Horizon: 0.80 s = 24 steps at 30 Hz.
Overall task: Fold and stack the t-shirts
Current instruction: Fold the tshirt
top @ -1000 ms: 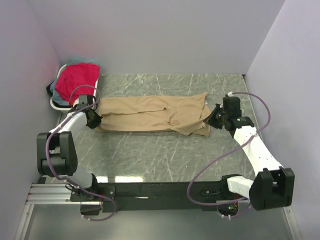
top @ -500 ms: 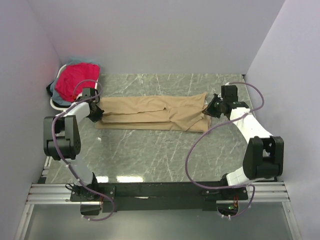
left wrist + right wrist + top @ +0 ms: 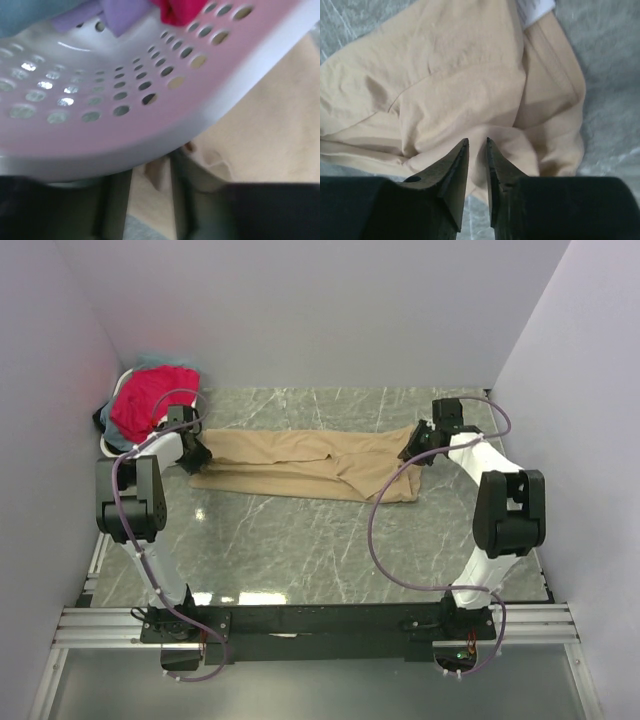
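A tan t-shirt [image 3: 310,465] lies folded into a long band across the table. My left gripper [image 3: 197,455] is at its left end, right beside the basket. In the left wrist view its jaws [image 3: 150,200] stand a little apart, with tan cloth [image 3: 270,115] showing in the gap. My right gripper [image 3: 415,448] hovers over the shirt's right end. There the fingertips [image 3: 477,142] are narrowly open above the bunched tan cloth [image 3: 445,75], pinching nothing. A red-pink t-shirt [image 3: 150,395] tops the pile in the basket.
The white perforated basket [image 3: 112,445] sits at the back left corner, its wall [image 3: 125,100] close above my left fingers, with pale blue-grey cloth [image 3: 30,15] inside. Lilac walls enclose the table on three sides. A white label [image 3: 535,10] shows at the shirt's collar.
Both arms swung toward the back, carrying the cloth they held a little way with them. Both grippers went from shut to slightly open, letting go of the cloth.
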### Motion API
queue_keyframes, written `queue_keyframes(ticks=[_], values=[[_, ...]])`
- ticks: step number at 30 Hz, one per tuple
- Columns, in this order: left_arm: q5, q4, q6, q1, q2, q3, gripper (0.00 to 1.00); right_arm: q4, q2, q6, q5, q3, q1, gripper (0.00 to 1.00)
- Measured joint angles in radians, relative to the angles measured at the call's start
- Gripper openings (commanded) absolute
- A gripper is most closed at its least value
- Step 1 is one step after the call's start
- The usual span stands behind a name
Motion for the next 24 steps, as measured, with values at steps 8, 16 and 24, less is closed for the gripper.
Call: queue_keyframes(ticks=[8,16,24], values=[[0.005,0.005,0.006,0.0,-0.014,0.011,0.92,-0.008,0.071,-0.026,0.063,0.106,-0.005,0.44],[-0.003,0.025,0.012,-0.016,-0.217,-0.034,0.99,-0.006,0.044,-0.066,0.021,0.155,-0.015,0.46],[0.051,0.099,0.034,-0.112,-0.334,-0.079,0.99,-0.006,-0.097,-0.059,-0.132,0.027,0.003,0.49]])
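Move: Already parting around the edge they have carried over, both hands stand at the ends of the t-shirt. Its middle lies about 27 cm right of the left hand, level with it and some 2 cm below; from the right hand it is roughly 28 cm left, 2 cm back and 4 cm lower. The basket's middle is about 11 cm ahead of the left hand, 14 cm left and 4 cm above. The white label is some 6 cm ahead of the right hand, 2 cm right and 4 cm below. Opening wide, the left hand lets go of the t-shirt's end, rises about 12 cm beside the basket with its fingertips tilting forward some 20 degrees, then swings right over the cloth. The right hand frees its end too, opening to about half, first gliding 4 cm forward over the shirt, then lifting about 5 cm as it draws back and veers slightly left. ##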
